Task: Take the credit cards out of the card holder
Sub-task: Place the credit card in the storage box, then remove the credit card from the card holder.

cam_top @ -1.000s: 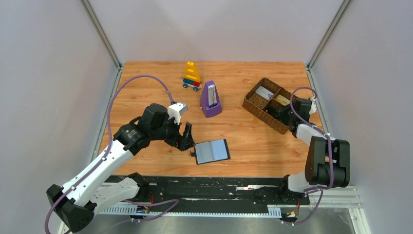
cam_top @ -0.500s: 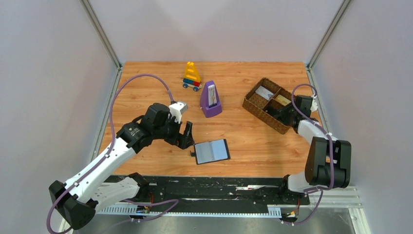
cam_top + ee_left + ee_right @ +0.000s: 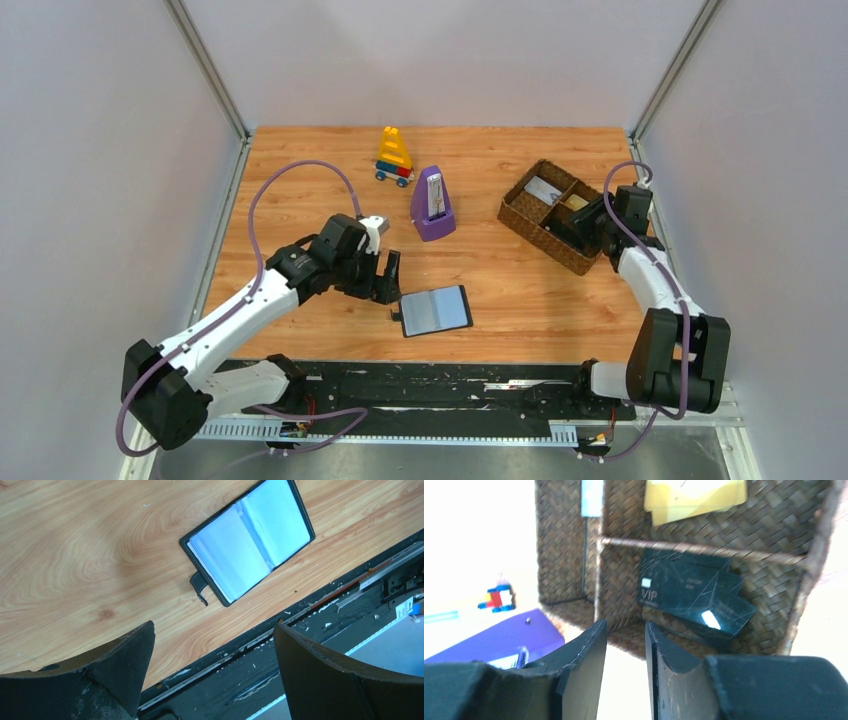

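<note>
The card holder (image 3: 435, 310) lies open and flat near the table's front edge, its two grey-blue panels facing up (image 3: 248, 540). My left gripper (image 3: 391, 284) hovers just left of it, jaws wide open and empty (image 3: 214, 627). The credit cards lie in the brown woven tray (image 3: 535, 238). Yellow ones (image 3: 694, 495) are in a far compartment, black ones (image 3: 689, 587) in the near one, and a pale one (image 3: 591, 497) in the left one. My right gripper (image 3: 579, 228) hangs over the tray's near-right part. Its jaws (image 3: 626, 630) stand a little apart with nothing between them.
A purple metronome (image 3: 432, 205) stands mid-table and a small coloured toy (image 3: 394, 156) sits behind it. The black mounting rail (image 3: 430, 380) runs along the near edge, close to the card holder. Grey walls enclose the table on three sides.
My left arm has come down, with its gripper still beside the card holder. My right arm has risen and drawn back slightly over the tray, with its jaws a touch wider.
</note>
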### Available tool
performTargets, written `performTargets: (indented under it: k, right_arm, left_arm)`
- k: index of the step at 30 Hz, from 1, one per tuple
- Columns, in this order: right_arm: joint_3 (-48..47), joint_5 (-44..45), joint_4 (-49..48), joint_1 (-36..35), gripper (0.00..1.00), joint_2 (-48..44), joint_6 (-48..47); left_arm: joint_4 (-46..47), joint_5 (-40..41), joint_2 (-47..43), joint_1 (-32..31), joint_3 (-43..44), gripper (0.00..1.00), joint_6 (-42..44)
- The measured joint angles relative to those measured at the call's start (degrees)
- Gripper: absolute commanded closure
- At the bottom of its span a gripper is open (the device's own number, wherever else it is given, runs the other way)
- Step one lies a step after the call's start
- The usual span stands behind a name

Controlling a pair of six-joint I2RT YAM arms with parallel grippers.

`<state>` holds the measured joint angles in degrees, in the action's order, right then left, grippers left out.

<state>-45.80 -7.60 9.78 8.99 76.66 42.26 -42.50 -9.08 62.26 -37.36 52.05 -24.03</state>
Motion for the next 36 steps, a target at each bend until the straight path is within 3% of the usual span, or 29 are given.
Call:
performTargets:
  k: [8, 16, 18, 21, 24, 27, 36]
  right_arm:
    - [0.7, -7.0, 1.5, -6.0, 0.64, -7.4, -3.5]
    - [7.1, -8.9, 2.0, -18.9, 0.63, -14.2, -4.2]
    - [8.2, -9.0, 2.0, -22.9, 0.6, -15.2, -4.4]
    - [9.1, -9.0, 1.9, -28.2, 0.55, -16.0, -4.6]
    - [9.7, -8.3, 1.7, -33.6, 0.53, -16.0, -4.7]
    - [10.6, -6.8, 1.5, -39.6, 0.49, -15.9, -4.2]
    - [10.8, -3.8, -3.5, -51.5, 0.4, -8.2, -3.9]
  left_arm:
    - [8.0, -2.7, 7.2, 0.0, -5.2, 0.17, -4.2]
    - [15.3, -4.2, 16.2, 0.0, -7.7, 0.34, -6.3]
    - [16.8, -4.7, 17.5, 0.0, -8.3, 0.41, -6.8]
    - [18.3, -5.3, 18.7, 0.0, -9.1, 0.59, -7.1]
    - [19.6, -5.9, 18.9, 0.0, -10.4, 0.84, -7.5]
    - [20.8, -7.1, 18.9, 0.0, -11.6, 0.98, -7.6]
    - [24.1, -11.3, 12.6, 0.0, -15.1, 1.0, -8.7]
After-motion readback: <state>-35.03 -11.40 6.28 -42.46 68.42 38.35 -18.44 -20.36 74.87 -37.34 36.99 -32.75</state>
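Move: The card holder's strap lies about 11 cm below the left hand, 3 cm to its right and 1 cm back; the open holder's middle is 11 cm to that hand's right, about 1 cm ahead and 12 cm below. The purple metronome stands some 20 cm beyond the holder. From the empty right hand, the holder is roughly 28 cm left, 18 cm back and 8 cm lower, while the storage box's middle is 3 cm ahead, 1 cm right and 5 cm below. The strap is pinched by the left hand, which sinks about 11 cm, easing right, shuts its wide-open fingers on it, then lifts some 2 cm. Meanwhile the right hand leaves the storage box, rising briefly and then sweeping about 27 cm left and 17 cm back to above the card holder, swinging nearly 60 degrees counter-clockwise, settling slightly lower and opening its fingers further. ##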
